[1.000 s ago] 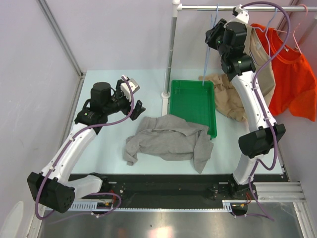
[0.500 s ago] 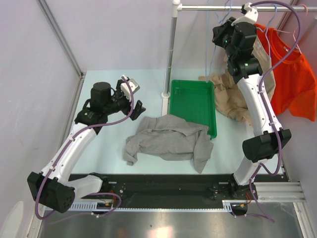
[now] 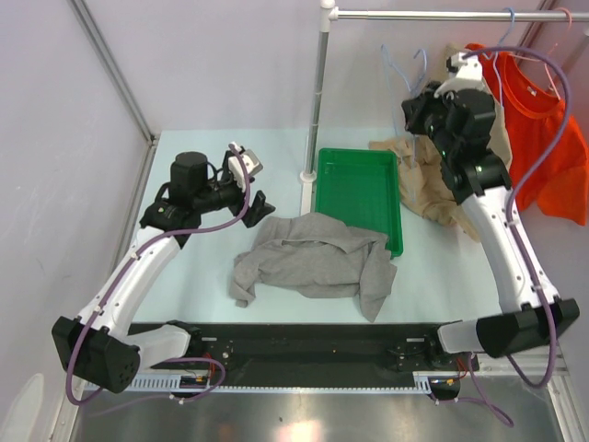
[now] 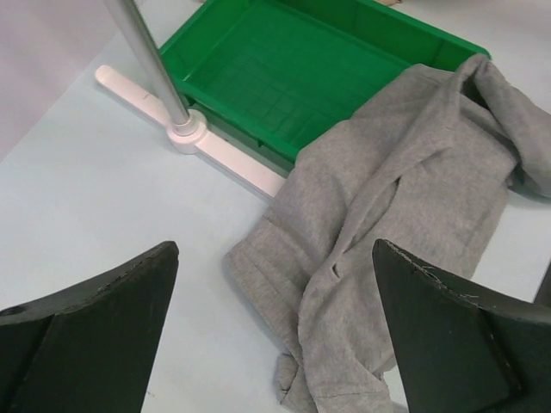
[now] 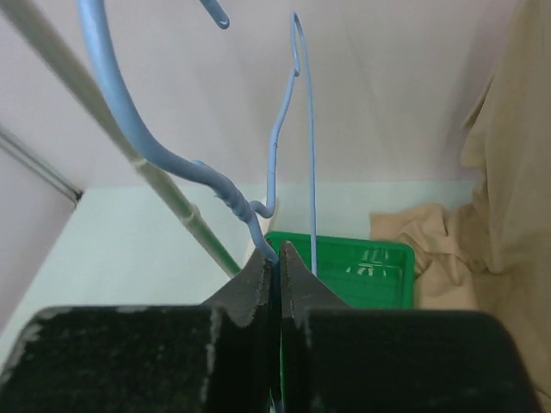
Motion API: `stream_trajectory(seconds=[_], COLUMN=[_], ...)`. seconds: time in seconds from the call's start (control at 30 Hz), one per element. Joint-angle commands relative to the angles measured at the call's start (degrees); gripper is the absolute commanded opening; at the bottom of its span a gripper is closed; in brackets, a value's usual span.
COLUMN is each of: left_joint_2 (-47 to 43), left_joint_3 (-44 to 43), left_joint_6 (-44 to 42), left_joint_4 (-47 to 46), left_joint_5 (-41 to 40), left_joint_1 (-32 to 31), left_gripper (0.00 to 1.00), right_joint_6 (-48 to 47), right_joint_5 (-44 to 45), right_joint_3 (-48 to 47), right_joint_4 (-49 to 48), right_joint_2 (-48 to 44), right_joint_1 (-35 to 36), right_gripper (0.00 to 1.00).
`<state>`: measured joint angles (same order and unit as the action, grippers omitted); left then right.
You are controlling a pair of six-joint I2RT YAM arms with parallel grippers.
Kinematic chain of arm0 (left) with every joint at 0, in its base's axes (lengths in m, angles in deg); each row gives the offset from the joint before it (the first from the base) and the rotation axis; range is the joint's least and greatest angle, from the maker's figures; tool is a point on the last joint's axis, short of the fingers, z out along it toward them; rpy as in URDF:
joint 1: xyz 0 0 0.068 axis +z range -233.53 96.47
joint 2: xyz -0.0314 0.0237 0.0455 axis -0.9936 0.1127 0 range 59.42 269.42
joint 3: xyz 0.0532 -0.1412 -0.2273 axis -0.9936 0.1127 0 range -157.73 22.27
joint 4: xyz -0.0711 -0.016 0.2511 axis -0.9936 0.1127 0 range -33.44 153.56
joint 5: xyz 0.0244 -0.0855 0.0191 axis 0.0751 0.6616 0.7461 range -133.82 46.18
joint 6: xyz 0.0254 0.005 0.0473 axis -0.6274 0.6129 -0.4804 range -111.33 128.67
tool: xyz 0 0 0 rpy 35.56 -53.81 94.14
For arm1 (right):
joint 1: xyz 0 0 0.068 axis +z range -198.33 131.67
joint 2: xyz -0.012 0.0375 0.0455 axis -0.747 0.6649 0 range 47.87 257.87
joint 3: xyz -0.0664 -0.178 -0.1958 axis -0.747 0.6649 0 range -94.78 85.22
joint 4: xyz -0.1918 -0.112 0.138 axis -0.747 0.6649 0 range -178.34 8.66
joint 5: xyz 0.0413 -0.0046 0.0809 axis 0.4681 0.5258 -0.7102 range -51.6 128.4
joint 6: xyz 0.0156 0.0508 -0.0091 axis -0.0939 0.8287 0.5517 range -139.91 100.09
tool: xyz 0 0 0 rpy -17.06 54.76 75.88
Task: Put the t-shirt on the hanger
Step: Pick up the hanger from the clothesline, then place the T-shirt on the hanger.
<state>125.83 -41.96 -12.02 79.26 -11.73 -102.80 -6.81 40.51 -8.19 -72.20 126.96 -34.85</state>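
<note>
The grey t-shirt [image 3: 313, 262] lies crumpled on the table in front of the green tray; the left wrist view shows it [image 4: 405, 189] under and to the right of my fingers. My left gripper [image 3: 250, 189] [image 4: 275, 249] hovers open over its left edge, holding nothing. High at the back right, my right gripper [image 3: 414, 106] [image 5: 275, 251] is shut on the light-blue wire hanger [image 3: 391, 64] [image 5: 232, 202], just below the twist at its neck. The hanger's hook points up, below the rail [image 3: 442, 14] and clear of it.
A green tray [image 3: 359, 198] [image 4: 293, 60] sits mid-table beside the rack's pole [image 3: 317, 92] and foot [image 4: 185, 129]. A tan shirt [image 3: 423, 175] is heaped right of the tray. An orange-red t-shirt [image 3: 543, 129] hangs on the rail at far right. Walls close in on the left.
My right gripper has shut on the hanger and carried it down off the rail, toward the right. The left arm and the t-shirt have barely moved.
</note>
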Motion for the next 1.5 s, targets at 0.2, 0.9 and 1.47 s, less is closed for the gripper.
stream_trajectory(seconds=[0.2, 0.9, 1.47], left_joint_2=[5.4, 18.0, 25.0], left_joint_3=[-3.0, 10.3, 6.7], left_joint_6=[-7.4, -35.8, -40.8], left_joint_4=[6.4, 2.8, 1.4], left_joint_5=[10.4, 12.5, 9.7], left_joint_1=[-0.2, -0.8, -4.1], left_gripper=[0.97, 0.71, 0.39], right_joint_6=[-28.1, -63.1, -60.7], right_joint_5=[-26.7, -42.5, -34.1], right_joint_3=[8.0, -2.4, -0.4], right_joint_4=[17.3, 62.2, 49.4], right_joint_2=[-14.0, 0.8, 8.1], right_joint_1=[-0.1, 9.5, 12.1], right_gripper=[0.00, 0.00, 0.00])
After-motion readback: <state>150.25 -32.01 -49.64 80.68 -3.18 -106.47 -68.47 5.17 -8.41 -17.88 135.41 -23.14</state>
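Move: The gray t-shirt lies flat on the table, its middle about 22 cm back, 21 cm to the left and 43 cm below the right hand, which already holds the blue hanger. From that hand the green tray is 2 cm ahead, 10 cm left; the hanging tan shirt 9 cm ahead, 12 cm right. From the left hand the t-shirt's middle is 7 cm back, 13 cm right, 26 cm below; the rack foot is 14 cm ahead, 12 cm right. Still pinching the blue hanger, the right hand draws back some 20 cm from the rack while sinking about 20 cm and going left, then eases slightly forward as it sinks on; it swings about 70 degrees counter-clockwise until the fingers point left and down, over the t-shirt's tray side. The left hand drops about 20 cm towards the t-shirt's left part, turning clockwise, fingers closing to half; contact can't be seen. ##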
